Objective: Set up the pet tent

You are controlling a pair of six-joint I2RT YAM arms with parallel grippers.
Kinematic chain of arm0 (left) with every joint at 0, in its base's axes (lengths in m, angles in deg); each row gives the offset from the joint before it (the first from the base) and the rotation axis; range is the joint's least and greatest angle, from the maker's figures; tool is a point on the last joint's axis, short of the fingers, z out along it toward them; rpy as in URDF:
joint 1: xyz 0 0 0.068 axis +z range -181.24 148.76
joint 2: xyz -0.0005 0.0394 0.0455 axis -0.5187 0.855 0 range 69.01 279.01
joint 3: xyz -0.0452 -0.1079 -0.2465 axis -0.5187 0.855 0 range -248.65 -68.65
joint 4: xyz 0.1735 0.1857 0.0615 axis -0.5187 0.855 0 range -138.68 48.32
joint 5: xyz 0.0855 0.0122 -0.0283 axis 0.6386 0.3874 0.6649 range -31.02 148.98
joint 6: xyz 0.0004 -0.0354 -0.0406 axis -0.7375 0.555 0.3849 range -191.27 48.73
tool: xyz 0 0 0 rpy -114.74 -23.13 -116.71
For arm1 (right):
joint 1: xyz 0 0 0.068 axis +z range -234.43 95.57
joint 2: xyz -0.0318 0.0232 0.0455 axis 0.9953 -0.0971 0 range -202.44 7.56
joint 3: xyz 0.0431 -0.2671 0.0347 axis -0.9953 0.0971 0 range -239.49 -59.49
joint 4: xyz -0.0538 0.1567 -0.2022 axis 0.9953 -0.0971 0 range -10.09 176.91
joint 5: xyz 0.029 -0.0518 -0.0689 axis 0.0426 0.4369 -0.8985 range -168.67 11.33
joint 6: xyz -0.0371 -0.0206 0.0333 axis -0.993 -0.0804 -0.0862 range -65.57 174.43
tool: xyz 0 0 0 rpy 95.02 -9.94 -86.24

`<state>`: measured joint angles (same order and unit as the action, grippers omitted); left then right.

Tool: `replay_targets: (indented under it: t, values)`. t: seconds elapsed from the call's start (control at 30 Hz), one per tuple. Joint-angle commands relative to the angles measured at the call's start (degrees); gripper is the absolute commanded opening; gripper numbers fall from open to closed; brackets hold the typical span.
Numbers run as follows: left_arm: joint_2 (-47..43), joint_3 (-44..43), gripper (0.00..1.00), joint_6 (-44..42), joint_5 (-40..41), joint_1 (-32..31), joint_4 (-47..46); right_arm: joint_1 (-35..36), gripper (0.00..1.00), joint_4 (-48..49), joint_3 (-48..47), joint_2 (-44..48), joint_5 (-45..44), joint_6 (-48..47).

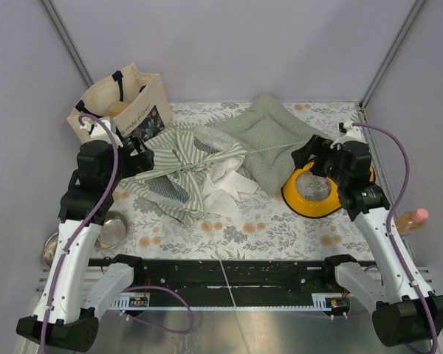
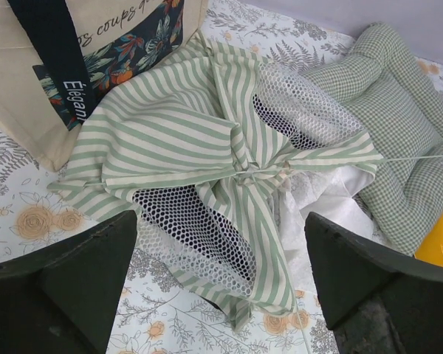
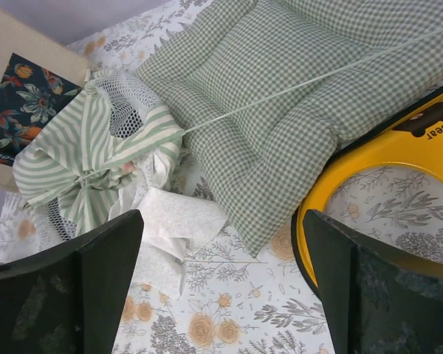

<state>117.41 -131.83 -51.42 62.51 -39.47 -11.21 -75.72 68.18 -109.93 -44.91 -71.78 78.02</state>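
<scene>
The pet tent (image 1: pixel 179 164) lies collapsed in a heap on the floral cloth, left of centre. Its green-and-white stripes are crumpled around a mesh panel (image 2: pixel 188 225), and white lacy flaps (image 1: pixel 223 184) spill out to the right. One thin white pole (image 3: pixel 295 87) runs from the heap across the checked cushion. My left gripper (image 1: pixel 139 158) hovers at the tent's left side, open, with the fabric under its jaws (image 2: pixel 221 295). My right gripper (image 1: pixel 310 153) hangs open over the cushion's right corner, nothing between its fingers (image 3: pixel 221 287).
A green checked cushion (image 1: pixel 273 136) lies at the back, right of the tent. A beige tote bag (image 1: pixel 122 103) stands at the back left. A yellow bowl stand with two open holes (image 1: pixel 310 199) sits under the right arm. A metal bowl (image 1: pixel 112 228) and a bottle (image 1: pixel 412 219) lie at the sides.
</scene>
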Motion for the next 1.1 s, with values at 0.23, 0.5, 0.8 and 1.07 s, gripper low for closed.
replay_targets:
  t: [0.23, 0.5, 0.8, 1.07]
  values:
    - [-4.28, 2.44, 0.99, 1.24, -4.92, -0.03, 0.67, 0.25, 1.0, 2.73, 2.01, -0.26, 11.72, 5.5]
    - [-2.18, 7.88, 0.99, 3.42, -20.03, -0.21, 0.5, 17.46, 1.0, 1.84, 6.57, 0.44, 9.8, 2.94]
    - [3.62, 18.96, 0.99, 14.68, -17.61, -10.48, -11.8, 41.19, 0.96, 3.77, 14.57, -4.04, 7.35, 3.74]
    - [15.56, 19.59, 0.9, 24.16, -4.25, -17.17, -19.19, 52.19, 0.72, 9.57, 15.72, -13.09, 1.81, 4.44]
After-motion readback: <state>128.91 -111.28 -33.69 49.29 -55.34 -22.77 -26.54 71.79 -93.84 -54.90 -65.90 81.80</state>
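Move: The near striped corner of the pet tent, where one cord leaves it, lies about 8 cm back, 15 cm right and 25 cm below the left hand; the tent's middle is some 5 cm ahead and 11 cm right, the white cloth level and 23 cm right. That cord's stretch at the table's front edge is roughly 25 cm back, 25 cm left and 22 cm below the right hand. The yellow bowl stand lies 2 cm back and 5 cm right of the right hand, the cushion 10 cm ahead and 11 cm left. Towards the cord at the table's front edge, the right hand swings back and left some 20 cm each way while sinking about 16, turning counter-clockwise some 50 degrees, tipping down and just starting to narrow its fingers. The left eases back slightly, then drops over the tent's near corner, about 16 cm down and 12 right, wide open, tipping downward. ##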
